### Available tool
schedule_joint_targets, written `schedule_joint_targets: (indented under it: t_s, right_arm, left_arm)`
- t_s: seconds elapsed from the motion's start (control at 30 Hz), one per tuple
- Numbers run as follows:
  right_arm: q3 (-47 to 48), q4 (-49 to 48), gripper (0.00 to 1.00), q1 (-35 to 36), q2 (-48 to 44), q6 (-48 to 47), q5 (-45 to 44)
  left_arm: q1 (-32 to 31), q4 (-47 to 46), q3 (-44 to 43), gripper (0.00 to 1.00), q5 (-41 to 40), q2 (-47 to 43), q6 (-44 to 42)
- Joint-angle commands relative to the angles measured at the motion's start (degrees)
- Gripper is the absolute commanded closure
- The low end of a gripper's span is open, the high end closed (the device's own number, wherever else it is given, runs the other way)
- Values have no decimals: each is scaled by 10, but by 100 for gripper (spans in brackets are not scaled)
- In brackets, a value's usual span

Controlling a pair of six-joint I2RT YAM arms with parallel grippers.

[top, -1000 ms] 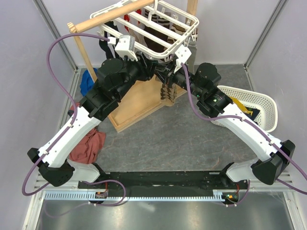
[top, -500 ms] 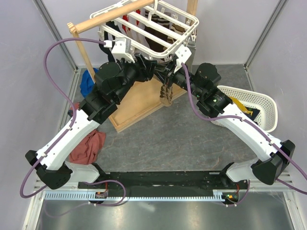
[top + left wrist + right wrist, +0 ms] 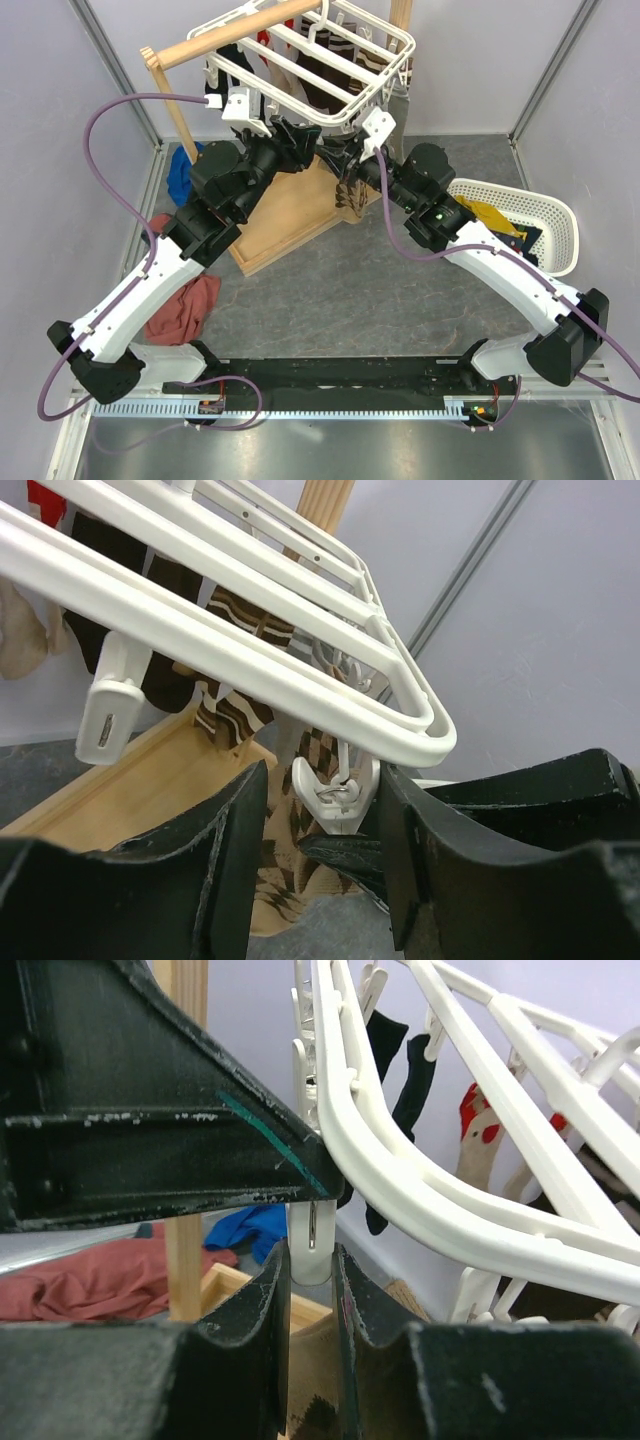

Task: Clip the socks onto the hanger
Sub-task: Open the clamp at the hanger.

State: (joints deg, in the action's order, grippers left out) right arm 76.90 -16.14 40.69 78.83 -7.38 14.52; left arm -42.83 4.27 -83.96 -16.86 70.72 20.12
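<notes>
The white hanger point(image 3: 395, 62) hangs from the wooden pole, and both grippers reach under its front rail. My left gripper point(image 3: 320, 800) is open around a white clip peg point(image 3: 337, 798), its fingers either side of the peg's wings. My right gripper point(image 3: 312, 1255) is shut on the top of a brown argyle sock point(image 3: 350, 195), raised so the peg's tip point(image 3: 311, 1235) sits between its fingertips. Two dark socks point(image 3: 415, 1075) and a tan sock with red-and-white figures point(image 3: 475, 1140) hang clipped farther along the hanger point(image 3: 420, 1200). Something yellow point(image 3: 493, 214) lies in the basket.
The wooden pole stand point(image 3: 200, 45) and its tray-like base point(image 3: 290, 215) sit under the hanger. A white mesh basket point(image 3: 540, 215) stands at the right. A red cloth point(image 3: 185, 305) and a blue cloth point(image 3: 182, 170) lie on the left.
My left arm has moved slightly left and toward the front under the hanger's front rail and its jaws have widened. The right gripper has shifted slightly left with the argyle sock, staying shut.
</notes>
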Motion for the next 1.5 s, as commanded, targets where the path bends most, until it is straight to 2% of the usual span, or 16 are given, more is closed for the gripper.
schedule_joint_targets:
  t_s: [0.0, 0.37, 0.57, 0.77, 0.8, 0.87, 0.9, 0.97, 1.0, 1.1, 1.2, 1.27, 1.47]
  right_arm:
    - [-38, -75, 100, 4, -17, -80, -12]
    - [-36, -70, 100, 13, -22, -144, -35]
    - [-31, -58, 100, 18, -18, -140, -28]
    - [-12, -28, 97, 19, -17, -105, -28]
    - [-10, -22, 92, 19, -17, -92, -30]
    - [-4, -9, 84, 19, -19, -74, -37]
    - [-1, -2, 74, 19, -20, -65, -41]
    - [12, 30, 63, 18, -22, -43, -49]
    - [18, 44, 54, 19, -25, -33, -52]
    - [34, 100, 39, 19, -43, 4, -70]
    - [40, 159, 30, 19, -68, 34, -106]
    - [58, 252, 26, 18, -79, 45, -142]
    - [76, 477, 21, 7, -101, 67, -315]
  left_arm:
    - [4, -40, 3, 46, -5, -21, 11]
    - [7, -36, -7, 49, 10, -7, 15]
    - [8, -39, -9, 61, 17, -1, 21]
    - [9, -38, -7, 83, 17, -4, 19]
    - [9, -37, -7, 89, 15, -5, 17]
    - [10, -34, -7, 94, 10, -8, 5]
    - [10, -33, -7, 98, 10, -8, 1]
    - [10, -31, -9, 98, 8, -9, -17]
    - [10, -30, -12, 98, 8, -8, -25]
    - [10, -13, -26, 98, 9, 1, -54]
    - [10, -3, -34, 98, 17, 7, -78]
    - [10, 0, -37, 98, 24, 10, -92]
    - [10, 10, -45, 98, 35, 15, -119]
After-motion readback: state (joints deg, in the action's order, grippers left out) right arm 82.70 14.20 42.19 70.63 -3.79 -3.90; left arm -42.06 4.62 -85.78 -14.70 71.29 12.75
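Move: The hanger's clamp stands between the left hand's open fingers, about 1 cm ahead and 1 cm right of the hand point. Its lower end is already in the right fingers, with its middle about 1 cm ahead, 1 cm left and 2 cm above that hand. From the left hand, the next clamp is some 4 cm ahead, 7 cm left and 1 cm up, and the argyle sock hangs roughly 4 cm ahead, 4 cm right and 9 cm below. The clamp's spread upper levers are pinched together as the left hand stays in place and shuts its fingers from about half open. The right fingers keep hold of the lower end, tipping up some 10 degrees, then open wide and let go; that hand draws off about 6 cm to the right, slightly back and down, tipping downward and turning clockwise. ##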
